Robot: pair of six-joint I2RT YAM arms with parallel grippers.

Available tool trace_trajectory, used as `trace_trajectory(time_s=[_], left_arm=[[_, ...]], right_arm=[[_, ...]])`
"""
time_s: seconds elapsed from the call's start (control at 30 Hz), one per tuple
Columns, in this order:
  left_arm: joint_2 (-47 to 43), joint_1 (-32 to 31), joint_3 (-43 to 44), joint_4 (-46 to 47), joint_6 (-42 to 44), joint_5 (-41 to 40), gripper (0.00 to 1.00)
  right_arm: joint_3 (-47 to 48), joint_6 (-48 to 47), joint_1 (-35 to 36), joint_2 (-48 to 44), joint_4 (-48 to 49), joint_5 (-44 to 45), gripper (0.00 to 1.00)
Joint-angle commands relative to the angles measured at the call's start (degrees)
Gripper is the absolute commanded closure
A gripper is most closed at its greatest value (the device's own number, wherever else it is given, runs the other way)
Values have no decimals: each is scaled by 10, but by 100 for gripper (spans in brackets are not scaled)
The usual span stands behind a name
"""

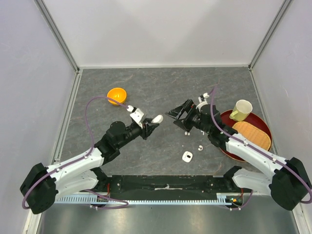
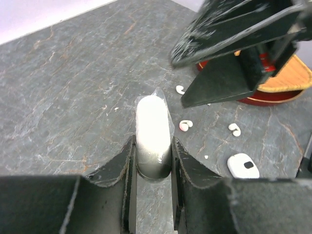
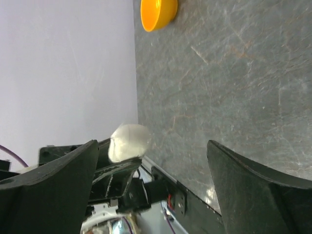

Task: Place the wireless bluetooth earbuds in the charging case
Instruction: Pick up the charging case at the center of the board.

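Note:
My left gripper point(image 1: 151, 125) is shut on a small white charging case point(image 1: 157, 118), held clear of the dark table. In the left wrist view the case point(image 2: 153, 129) sits pinched between both fingers of that gripper point(image 2: 153, 148). My right gripper point(image 1: 177, 113) faces it from the right, a short gap away, jaws wide open and empty; its black fingers point(image 2: 229, 44) loom over the held case. Tiny white earbuds point(image 1: 186, 132) point(image 1: 200, 147) lie on the table below it, three in the left wrist view point(image 2: 180, 89) point(image 2: 185, 125) point(image 2: 234, 129). The right wrist view shows the held case point(image 3: 129, 141) ahead.
A second small white case point(image 1: 187, 156) point(image 2: 243, 165) with a dark opening lies near the front. A red tray point(image 1: 261, 126) at right holds a pale cup point(image 1: 241, 109) and a woven mat point(image 1: 252, 135). An orange bowl point(image 1: 117, 95) point(image 3: 158, 12) sits at back left.

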Motion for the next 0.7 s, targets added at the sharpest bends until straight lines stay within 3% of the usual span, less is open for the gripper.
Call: trace_trajectory(time_s=[0.0, 0.13, 0.3, 0.67], left_arm=[[-30, -1, 0, -14, 92, 67, 98], [-30, 0, 4, -16, 98, 93, 98], [-22, -1, 7, -20, 98, 110, 98], [9, -1, 22, -19, 92, 125, 98]], right_arm=[[32, -39, -1, 34, 27, -115, 2], [27, -10, 0, 75, 91, -191, 2], [12, -2, 1, 80, 119, -189, 5], [4, 14, 1, 100, 134, -215, 34]])
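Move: The charging case sticks out of the left fingers, its middle about 2 cm ahead of and 2 cm to the right of that hand. From the right hand, the case lies some 6 cm left and 1 cm back, about level. About 20 cm below the right hand are an earbud pair, 5 cm back and 4 cm right, and the square white box, 15 cm back and 5 cm right. Right hand swings 5 cm left and back around the case, fingers part-closing; left keeps its grip, easing back. ##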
